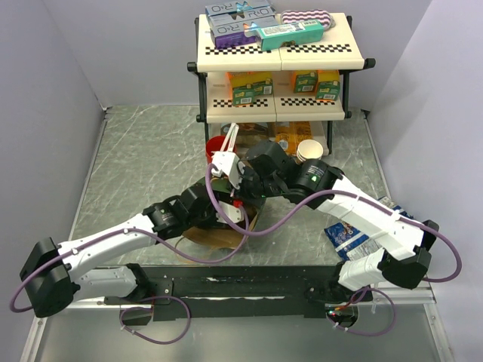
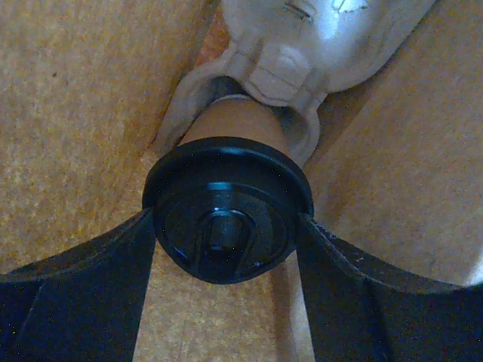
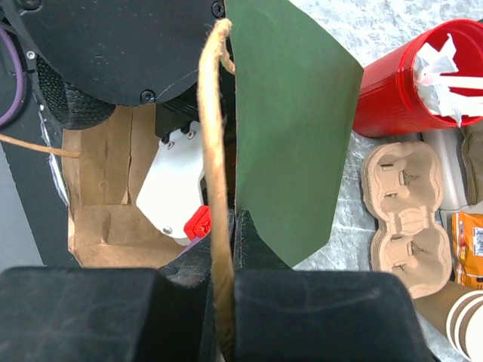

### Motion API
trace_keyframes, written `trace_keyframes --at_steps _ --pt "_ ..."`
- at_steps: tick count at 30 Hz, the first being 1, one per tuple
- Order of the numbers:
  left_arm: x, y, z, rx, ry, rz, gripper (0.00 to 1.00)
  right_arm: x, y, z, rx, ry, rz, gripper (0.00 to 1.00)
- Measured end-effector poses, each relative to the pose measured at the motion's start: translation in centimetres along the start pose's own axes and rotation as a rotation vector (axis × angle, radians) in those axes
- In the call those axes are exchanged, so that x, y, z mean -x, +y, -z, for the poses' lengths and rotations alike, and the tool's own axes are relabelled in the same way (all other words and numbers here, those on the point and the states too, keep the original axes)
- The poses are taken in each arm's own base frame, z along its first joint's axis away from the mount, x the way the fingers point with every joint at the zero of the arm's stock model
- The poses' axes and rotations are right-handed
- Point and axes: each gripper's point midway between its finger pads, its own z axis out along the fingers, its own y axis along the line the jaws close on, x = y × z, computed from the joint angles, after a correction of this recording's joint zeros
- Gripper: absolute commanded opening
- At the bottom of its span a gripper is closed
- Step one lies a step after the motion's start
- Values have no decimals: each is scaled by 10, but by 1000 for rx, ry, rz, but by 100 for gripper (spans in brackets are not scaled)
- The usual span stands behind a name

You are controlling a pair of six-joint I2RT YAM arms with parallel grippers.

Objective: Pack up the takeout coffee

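The takeout coffee (image 2: 229,124), a brown paper cup with a black lid (image 2: 226,197), lies inside the paper bag (image 2: 68,113). My left gripper (image 2: 226,221) is shut on it, a dark finger pressed to each side of the lid. The cup's far end sits in a molded-pulp cup carrier (image 2: 302,38) deeper in the bag. My right gripper (image 3: 235,226) is shut on the bag's rim, pinching the twine handle (image 3: 213,113) and the green outer wall (image 3: 294,128). From above, the brown bag (image 1: 215,235) shows under both wrists; the cup is hidden there.
A red cup of stirrers (image 3: 411,83) and a cardboard cup carrier (image 3: 404,211) sit behind the bag. Pale stacked cups (image 1: 309,151) stand before the shelf rack (image 1: 275,68). A blue snack packet (image 1: 355,237) lies under the right arm.
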Motion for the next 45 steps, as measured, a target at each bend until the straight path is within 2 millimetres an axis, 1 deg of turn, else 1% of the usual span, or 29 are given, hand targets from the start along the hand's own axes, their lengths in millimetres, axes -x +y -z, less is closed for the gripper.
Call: trace_keyframes --at_steps 21,25,26,27,28,30,31,33,34,37,39,40,45 --pt "11 -1 -29 -19 -46 3 1 -10 -10 2 -4 25 -38 0" --pt "12 0 -29 -21 -44 8 1 -11 -11 2 -7 28 -39 0" --pt "11 0 -29 -23 -42 8 8 -11 -11 2 -5 27 -37 0" --pt "11 0 -29 -24 -39 8 13 -11 -11 2 -5 27 -35 0" --pt "11 0 -28 -29 -35 10 21 -10 -11 2 -6 26 -32 0" --pt "10 -1 -25 -42 -22 18 32 -9 -12 2 -8 21 -27 0" --pt "10 -1 -23 -47 -18 23 40 -9 -13 3 -9 17 -24 0" --pt "9 -2 -18 -66 -7 35 50 -7 -14 3 -10 8 -20 0" --pt "9 -3 -14 -75 -3 43 61 -6 -14 4 -11 2 -18 0" --pt "8 -7 -3 -108 -1 69 76 -3 -14 5 -5 -12 -13 0" --pt "8 -11 6 -128 -13 91 83 -3 -11 4 8 -16 -10 0" --pt "9 -12 9 -133 -20 97 99 -3 -10 4 16 -16 -10 0" --pt "17 -19 27 -174 -82 151 99 0 -3 3 58 -32 -5 0"
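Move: The left hand holds the black-lidded coffee cup inside the bag. The near well of the cup carrier lies about 4 cm ahead, 4 cm to its right and 7 cm below; the empty far well is some 3 cm farther out and 8 cm more to the right. Outside, the red straw bin stands about 11 cm ahead and 4 cm right. From the right hand, still pinching the bag's rim, the near well is about 20 cm below, 3 cm left and 2 cm ahead. Rightward, forward and down, the left hand first eases the held cup about 3 cm farther into the carrier's near well. Then it turns back, drawing off towards the robot some 5 cm and rising 2–3 cm, its fingers tipping about 10 degrees steeper and spreading fully to let go of the lid. The right hand keeps its pinch on the bag's rim, shifting only about a centimetre. ##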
